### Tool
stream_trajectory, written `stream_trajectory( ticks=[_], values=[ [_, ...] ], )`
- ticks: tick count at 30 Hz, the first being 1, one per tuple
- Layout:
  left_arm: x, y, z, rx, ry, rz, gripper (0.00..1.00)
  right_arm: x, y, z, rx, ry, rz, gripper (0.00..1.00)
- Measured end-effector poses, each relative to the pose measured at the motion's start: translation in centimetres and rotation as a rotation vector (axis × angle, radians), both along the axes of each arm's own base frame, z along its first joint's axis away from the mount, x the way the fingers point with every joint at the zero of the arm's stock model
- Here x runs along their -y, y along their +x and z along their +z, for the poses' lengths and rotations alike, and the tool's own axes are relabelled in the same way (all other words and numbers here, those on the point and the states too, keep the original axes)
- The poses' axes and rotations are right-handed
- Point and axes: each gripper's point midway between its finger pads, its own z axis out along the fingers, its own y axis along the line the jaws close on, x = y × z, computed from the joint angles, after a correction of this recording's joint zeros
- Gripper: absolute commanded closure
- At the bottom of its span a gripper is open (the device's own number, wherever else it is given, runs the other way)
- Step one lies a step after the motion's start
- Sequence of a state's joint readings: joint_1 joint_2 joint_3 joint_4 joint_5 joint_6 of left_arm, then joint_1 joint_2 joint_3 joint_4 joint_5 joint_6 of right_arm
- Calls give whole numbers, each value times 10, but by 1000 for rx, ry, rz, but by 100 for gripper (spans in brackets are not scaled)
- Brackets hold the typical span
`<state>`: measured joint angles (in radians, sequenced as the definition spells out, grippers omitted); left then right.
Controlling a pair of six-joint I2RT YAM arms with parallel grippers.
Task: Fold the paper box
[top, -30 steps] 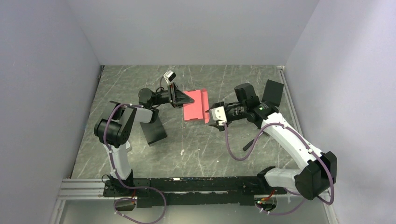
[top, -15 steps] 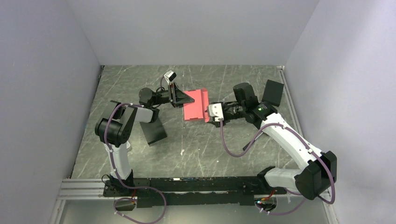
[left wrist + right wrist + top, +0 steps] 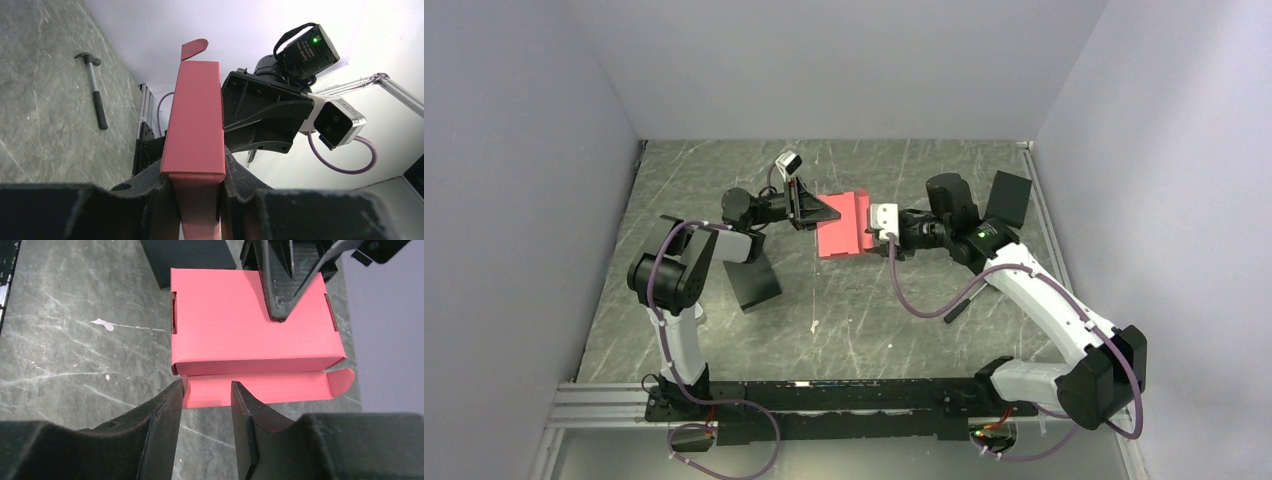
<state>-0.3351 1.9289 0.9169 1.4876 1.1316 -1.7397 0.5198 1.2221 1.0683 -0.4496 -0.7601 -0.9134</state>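
Observation:
The red-pink paper box (image 3: 842, 226) is held above the middle of the table as a flat, nearly closed rectangle. My left gripper (image 3: 822, 212) is shut on its left edge; in the left wrist view the box (image 3: 195, 125) runs away from the clamping jaws (image 3: 196, 172). My right gripper (image 3: 871, 233) is at the box's right side, open. In the right wrist view its fingertips (image 3: 207, 386) straddle the left end of the loose long flap (image 3: 270, 389) that hangs below the box body (image 3: 250, 325), with a gap between them.
A black box (image 3: 754, 282) lies beside the left arm, and another black object (image 3: 1009, 198) stands by the right wall. A hammer (image 3: 960, 306) lies on the table under the right arm, also seen as the hammer (image 3: 95, 95). Walls close in on three sides.
My right gripper has moved left and farther back up to the box's flap, and its jaws have narrowed. The left gripper and the box have stayed put.

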Motion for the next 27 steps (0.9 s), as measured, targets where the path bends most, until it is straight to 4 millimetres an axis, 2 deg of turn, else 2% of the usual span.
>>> stream_trajectory(
  ticks=[4, 8, 13, 27],
  values=[
    [0, 1, 1, 1, -2, 3, 96, 1, 5, 1, -28, 10, -49, 56],
    [0, 2, 3, 9, -5, 4, 96, 2, 8, 3, -62, 24, -95, 45],
    [0, 3, 4, 11, -6, 7, 96, 3, 14, 5, -122, 53, -166, 38],
    [-5, 12, 6, 8, -18, 45, 96, 11, 28, 1, -295, 140, -363, 34]
  ],
)
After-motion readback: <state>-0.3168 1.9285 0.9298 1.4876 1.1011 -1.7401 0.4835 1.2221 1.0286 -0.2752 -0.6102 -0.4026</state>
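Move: The paper box is already pinched in the left gripper, its middle about 2 cm back and 2 cm right of that hand, at the same height. The small end tab of the open lid flap lies roughly 2 cm back and 1 cm left of the right hand point. From that hand, the flap's middle is about 4 cm ahead and 2 cm left, and the box body 3 cm ahead and 6 cm left, all near its height. Carry the right gripper about 3 cm forward along the lid flap, easing slightly right, while turning it some 30 degrees, partly clockwise and partly a roll about its own fingers. Spread its partly open fingers clearly wider, keeping the rear fingertip close beside the small end tab. Keep the left grip on the box and let that hand drift about 1 cm forward. ##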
